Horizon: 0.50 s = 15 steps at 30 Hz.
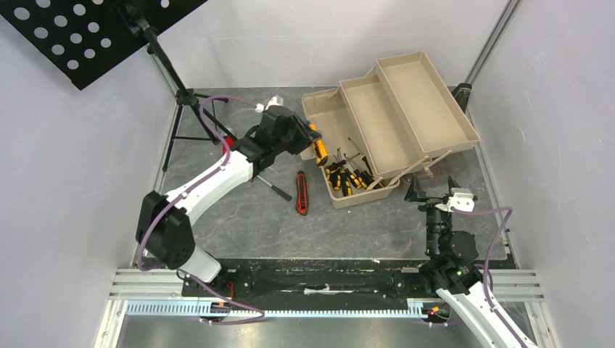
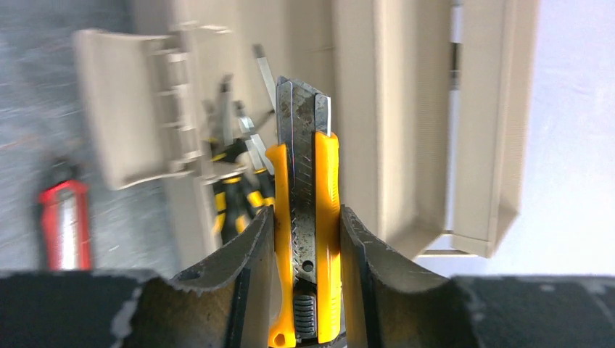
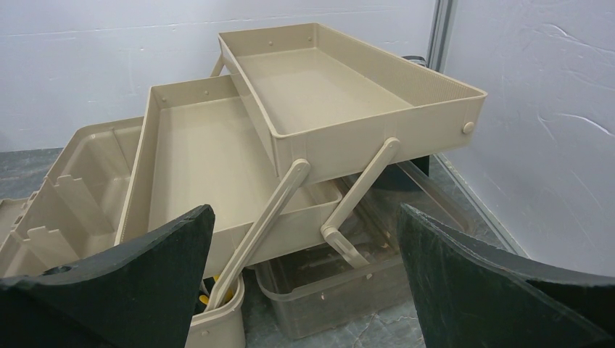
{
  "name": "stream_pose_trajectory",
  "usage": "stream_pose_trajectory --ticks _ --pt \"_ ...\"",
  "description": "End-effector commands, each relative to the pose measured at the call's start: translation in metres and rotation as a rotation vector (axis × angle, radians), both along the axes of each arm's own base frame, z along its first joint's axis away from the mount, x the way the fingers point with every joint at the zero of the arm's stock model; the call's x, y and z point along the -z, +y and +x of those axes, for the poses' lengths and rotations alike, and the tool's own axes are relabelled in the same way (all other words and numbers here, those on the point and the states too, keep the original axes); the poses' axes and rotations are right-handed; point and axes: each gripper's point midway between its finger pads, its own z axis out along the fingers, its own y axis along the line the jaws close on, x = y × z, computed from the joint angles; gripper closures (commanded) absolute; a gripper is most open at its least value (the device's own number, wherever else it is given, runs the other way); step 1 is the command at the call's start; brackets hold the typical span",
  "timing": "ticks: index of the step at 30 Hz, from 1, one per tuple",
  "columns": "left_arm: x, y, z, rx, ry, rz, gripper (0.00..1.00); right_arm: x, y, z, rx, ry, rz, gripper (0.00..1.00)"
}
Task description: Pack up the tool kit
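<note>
The tan toolbox [image 1: 435, 101] stands open at the back right with its two trays folded out. Several yellow-and-black screwdrivers [image 1: 344, 177] lie in its bottom compartment. My left gripper [image 1: 313, 145] hovers at the box's left end, shut on an orange utility knife [image 2: 326, 188] whose blade end points at the box [image 2: 406, 145]. A red utility knife [image 1: 301, 192] lies on the table to the left of the box, seen blurred [image 2: 65, 225] at the left of the left wrist view. My right gripper [image 1: 434, 194] is open near the box's front right corner, facing the trays [image 3: 326, 94], nothing between its fingers.
A dark-handled tool [image 1: 275, 190] lies on the table beside the left arm. A black perforated music stand [image 1: 80, 29] on a tripod [image 1: 188, 109] fills the back left corner. A clear plastic tub [image 3: 362, 283] sits under the trays. White walls close in both sides.
</note>
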Motion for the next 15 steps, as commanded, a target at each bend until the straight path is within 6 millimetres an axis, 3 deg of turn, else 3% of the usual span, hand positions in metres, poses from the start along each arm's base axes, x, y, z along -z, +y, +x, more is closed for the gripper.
stream_pose_trajectory --ticks 1,8,15 --pt "-0.068 -0.060 0.021 0.072 -0.147 -0.186 0.83 -0.014 -0.003 -0.005 -0.001 -0.061 0.044 0.02" --pt "-0.084 -0.135 0.032 0.184 -0.185 -0.244 0.83 -0.016 -0.003 -0.006 -0.003 -0.071 0.047 0.02" --pt "-0.074 -0.183 0.048 0.198 -0.228 -0.269 0.83 -0.016 -0.005 -0.007 0.004 -0.076 0.053 0.02"
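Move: The middle tray of the open toolbox lies about 22 cm to the right of the left gripper, some 8 cm ahead and 11 cm below. The top tray is farther off, roughly 33 cm right, 13 cm ahead and 4 cm lower. The packed screwdrivers sit some 13 cm right, 1 cm back and 19 cm down; the red cutter about 4 cm left, 5 cm back, 20 cm down. From the right hand the middle tray is about 27 cm ahead, 10 cm left, 12 cm below. Swing the left gripper about 16 cm to the right, over the bottom compartment towards the middle tray, keeping the yellow utility knife pinched. Rise some 5 cm early on, easing forward a little and just starting to sink as you slow. Turn the hand roughly 10 degrees clockwise and let the fingertips lift about as much. ##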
